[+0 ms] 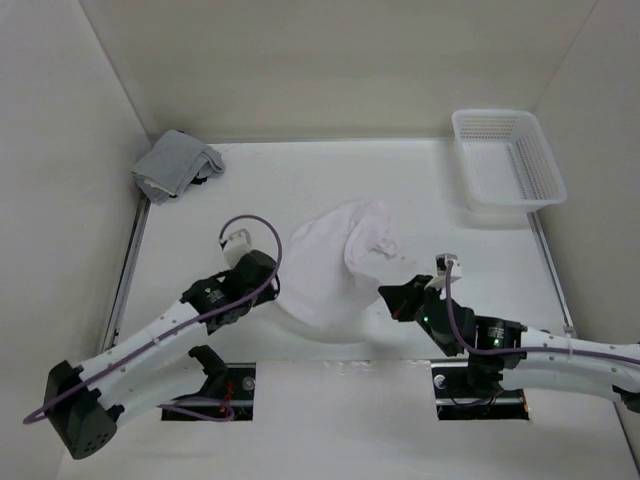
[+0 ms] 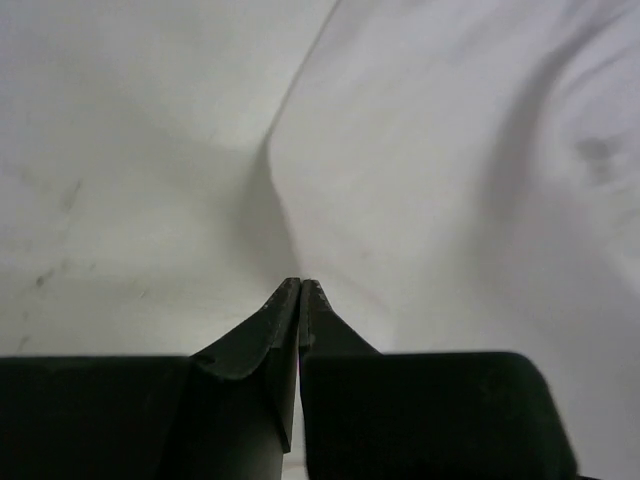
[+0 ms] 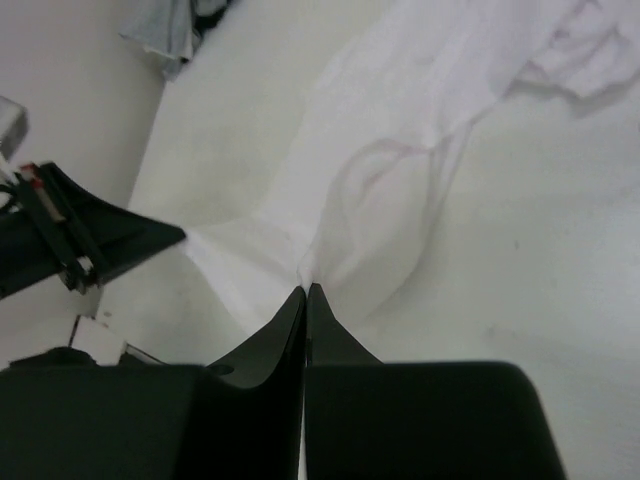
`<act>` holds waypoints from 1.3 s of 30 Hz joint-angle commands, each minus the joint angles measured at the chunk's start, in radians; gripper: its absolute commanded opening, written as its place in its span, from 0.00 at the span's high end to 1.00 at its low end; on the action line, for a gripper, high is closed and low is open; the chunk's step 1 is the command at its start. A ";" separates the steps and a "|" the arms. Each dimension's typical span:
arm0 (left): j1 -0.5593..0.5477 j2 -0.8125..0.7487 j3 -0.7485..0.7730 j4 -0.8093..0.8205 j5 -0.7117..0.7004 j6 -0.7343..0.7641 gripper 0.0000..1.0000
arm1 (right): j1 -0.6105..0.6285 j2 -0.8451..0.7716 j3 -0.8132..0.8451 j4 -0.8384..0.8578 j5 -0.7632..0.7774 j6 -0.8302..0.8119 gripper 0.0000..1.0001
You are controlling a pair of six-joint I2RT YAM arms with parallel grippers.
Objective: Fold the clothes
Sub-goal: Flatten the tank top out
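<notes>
The clothes (image 1: pixel 325 270), a thin white garment, lie crumpled in the middle of the table with a pinkish-edged part bunched at the upper right. At the garment's left edge my left gripper (image 1: pixel 277 287) is shut. In the left wrist view the edge of the clothes (image 2: pixel 450 200) runs straight down into the closed tips of the left gripper (image 2: pixel 302 283). My right gripper (image 1: pixel 383 293) is at the garment's right edge. In the right wrist view the clothes (image 3: pixel 400 130) pucker into a pinch at the shut right gripper (image 3: pixel 306 288).
A grey folded cloth (image 1: pixel 177 165) sits in the far left corner, also visible as the grey cloth (image 3: pixel 165 30) in the right wrist view. A white mesh basket (image 1: pixel 508 170) stands at the far right. Walls enclose the table on three sides.
</notes>
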 commanded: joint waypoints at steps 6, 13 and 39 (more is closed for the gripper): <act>0.124 -0.134 0.500 0.447 -0.061 0.247 1.00 | -0.078 0.117 0.656 0.047 0.134 -0.577 1.00; 0.096 -0.100 0.811 0.578 -0.106 0.371 1.00 | 0.069 0.289 1.143 0.162 0.374 -1.076 1.00; 0.532 0.543 1.014 0.644 0.103 0.290 1.00 | -0.814 0.946 1.600 -0.092 -0.421 -0.765 1.00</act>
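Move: The tank top, whose near edge both shut grippers already hold, lies with its middle about 8 cm ahead of the left hand, 13 cm right and 8 below. From the right hand that is some 7 cm ahead, 8 left and 16 below. The grey clothes pile sits about 30 cm ahead of the left hand and 26 left; the white basket roughly 30 cm ahead of the right hand and 35 right. The tank top is swung up off the table by both hands, which keep their pinch and rise together about 50 cm, the right also drawing about 12 cm rightward, with fingers tipping up steeply. Then both sweep some 25 cm forward while sinking 15 to 20 cm towards the table's far side, fingers tipping partly back down. ##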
